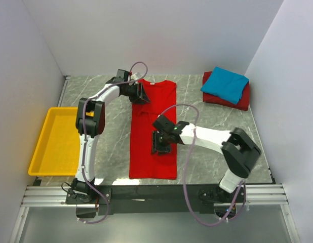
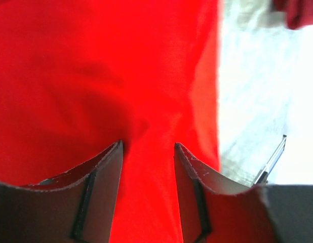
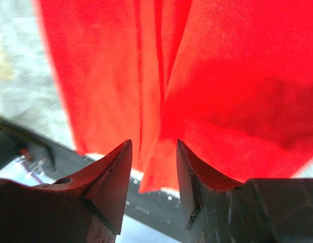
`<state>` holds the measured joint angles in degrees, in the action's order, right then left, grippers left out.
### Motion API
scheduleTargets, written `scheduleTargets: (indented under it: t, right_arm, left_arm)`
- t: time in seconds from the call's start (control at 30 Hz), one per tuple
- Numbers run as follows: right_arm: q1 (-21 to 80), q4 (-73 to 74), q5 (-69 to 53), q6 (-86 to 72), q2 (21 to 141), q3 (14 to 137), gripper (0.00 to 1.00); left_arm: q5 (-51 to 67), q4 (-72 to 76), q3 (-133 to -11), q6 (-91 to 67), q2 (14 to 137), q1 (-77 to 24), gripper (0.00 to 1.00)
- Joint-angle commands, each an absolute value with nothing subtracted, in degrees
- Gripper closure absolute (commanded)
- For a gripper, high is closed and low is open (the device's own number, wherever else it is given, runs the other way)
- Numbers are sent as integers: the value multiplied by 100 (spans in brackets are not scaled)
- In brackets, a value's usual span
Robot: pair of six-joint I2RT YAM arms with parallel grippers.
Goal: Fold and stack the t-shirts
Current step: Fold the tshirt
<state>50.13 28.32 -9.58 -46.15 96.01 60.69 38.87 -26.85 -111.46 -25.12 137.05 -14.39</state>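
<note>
The bright red t-shirt (image 1: 146,162) lies as a long narrow strip down the middle of the table, its cloth filling the left wrist view (image 2: 95,76) and the right wrist view (image 3: 222,76). My left gripper (image 1: 142,93) (image 2: 148,147) sits low over the shirt's far left part, jaws apart, with flat cloth showing between them. My right gripper (image 1: 160,143) (image 3: 154,144) hovers over the strip's near part, jaws apart, above a lengthwise fold. At the back right, a folded turquoise-blue t-shirt (image 1: 225,84) rests on a folded darker red t-shirt (image 1: 242,101).
A yellow tray (image 1: 55,142) stands at the left edge of the table. White walls close in the left, back and right sides. A black rail (image 1: 156,195) with the arm bases runs along the near edge.
</note>
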Motion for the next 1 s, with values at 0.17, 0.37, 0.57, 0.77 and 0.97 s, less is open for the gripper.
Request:
scheduleTargets:
  t: [0.17,0.37,0.57,0.77,0.97]
  right_arm:
    - [5080,3585,-325,-4904,8166,5283,52]
    - [5326,3797,-237,-5475,7235,4290,52]
    - [5545,3665,-316,-6073,6724,3736,52]
    - [5774,3542,-237,-6319,6846,3700,52]
    - [5862,3217,-308,-6530,6943,3560,52]
  left_arm:
    - [3244,-2776,-9629,-2400,10991,-1477,48]
    - [2786,-2830,-7090,-2461,9224,-1477,49]
    - [2830,-2751,-5251,-2680,7859,-1485,49]
    - [2769,-2979,-4308,-3014,6892,-1503,49]
    - [2646,-3321,-4113,-3103,6478,-1626,49]
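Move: The left gripper's goal, the red t-shirt's bottom-left corner, lies some 41 cm back and 9 cm left, about 4 cm below. The bottom-right corner is roughly 21 cm right of it. Off that way stands the yellow tray, its middle about 22 cm back and 39 cm left of the left gripper. From the right gripper, the bottom-right corner is about 10 cm back and 10 cm right, 3 cm lower; the bottom-left corner is 10 cm back, 11 cm left. Swing both half-open grippers clear of the flat t-shirt towards its bottom corners. Carry the left one back about 29 cm and a little left in an arch, climbing some 13 cm over the shirt, then sinking most of that again, short of its corner. Hop the right one back and right, slightly up then down, to come close over the bottom-right corner, turning some 10 degrees clockwise. Keep the fingers open. ##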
